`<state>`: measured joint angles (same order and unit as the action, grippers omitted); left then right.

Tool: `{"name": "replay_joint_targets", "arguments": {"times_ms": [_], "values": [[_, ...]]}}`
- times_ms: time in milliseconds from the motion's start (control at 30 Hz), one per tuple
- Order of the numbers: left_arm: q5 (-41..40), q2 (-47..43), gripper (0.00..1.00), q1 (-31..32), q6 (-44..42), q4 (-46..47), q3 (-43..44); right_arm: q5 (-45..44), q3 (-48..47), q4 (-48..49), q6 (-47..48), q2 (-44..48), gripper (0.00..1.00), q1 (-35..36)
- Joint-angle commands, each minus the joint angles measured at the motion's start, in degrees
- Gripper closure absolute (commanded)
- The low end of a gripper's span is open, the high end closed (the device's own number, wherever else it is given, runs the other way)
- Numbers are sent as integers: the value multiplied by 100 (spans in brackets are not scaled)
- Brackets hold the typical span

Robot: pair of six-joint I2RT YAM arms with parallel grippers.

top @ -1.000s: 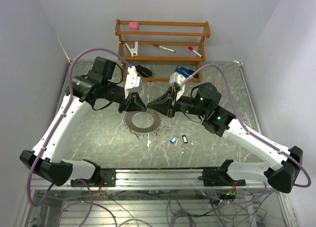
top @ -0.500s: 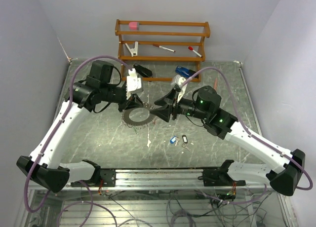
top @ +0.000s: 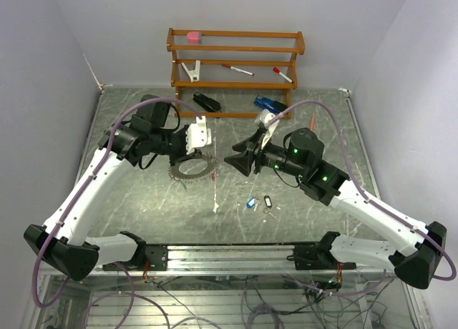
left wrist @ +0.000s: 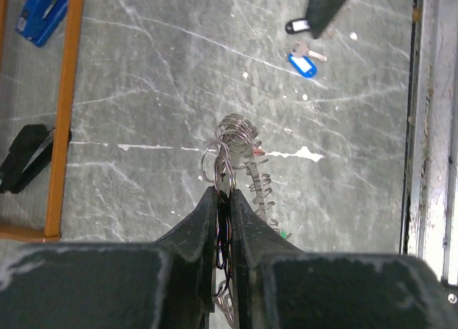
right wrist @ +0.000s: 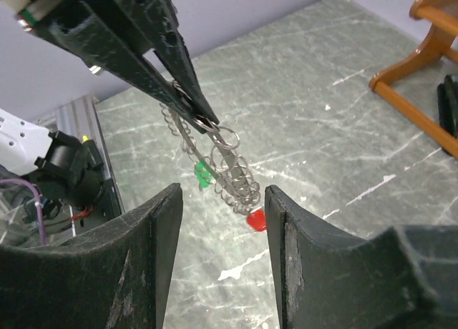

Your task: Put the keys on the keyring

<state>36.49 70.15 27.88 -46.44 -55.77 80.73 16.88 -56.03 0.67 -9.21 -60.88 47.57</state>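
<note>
My left gripper is shut on the keyring, a thin toothed silvery ring held well above the table. Seen from the left wrist, the ring sticks out edge-on past the pinched fingertips. A green tag and a red tag hang from the ring. My right gripper stands open a little to the right of the ring, touching nothing. Two keys lie on the table in front: a blue-tagged one and a black-tagged one.
A wooden rack stands at the back with a pink block, a clip and red-capped pens. A black object and a blue one lie at its foot. A metal rail runs along the near edge.
My right gripper has opened and drawn back to the right from the ring. The left gripper has carried the ring slightly left and lower.
</note>
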Motion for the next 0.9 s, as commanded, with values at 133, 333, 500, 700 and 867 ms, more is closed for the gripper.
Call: {"name": "replay_joint_targets", "arguments": {"times_ms": [133, 333, 500, 700, 867], "values": [[-405, -205, 93, 305, -1328, -591, 103, -38, 234, -81, -204, 5, 51, -22], [-1216, -408, 93, 445, -1304, -75, -160, -291, 406, -114, -256, 84, 51, -23], [-2012, -582, 93, 537, -1176, 653, -534, -339, 432, -101, -222, -114, 51, -39], [-2119, -957, 93, 641, -1207, 1206, -755, -385, 427, -93, -199, -299, 51, -179], [-2278, -1358, 93, 770, -1232, 1677, -1172, -466, 692, -39, -296, -142, 51, -481]]}}
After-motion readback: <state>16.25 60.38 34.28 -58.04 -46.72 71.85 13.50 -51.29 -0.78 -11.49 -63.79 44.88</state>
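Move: The blue key lies on the table roughly 30 cm below the open right hand, about 5 cm back and 7 cm to its right; the black key is some 5 cm farther right than the blue one, level with it. The keyring, still in the left hand, has its middle about 10 cm to the right hand's left, 1 cm forward and 9 cm lower. From the left hand the blue key is about 17 cm right, 7 cm back and 27 cm below. Downward, the right hand sinks about 6 cm with its empty fingers staying half open, dipping their tips slightly and drifting forward beside the held keyring late on. The left hand keeps its pinch on the keyring, eases back a little, then goes forward and left, rolling some 25 degrees so that its forward side rises. ##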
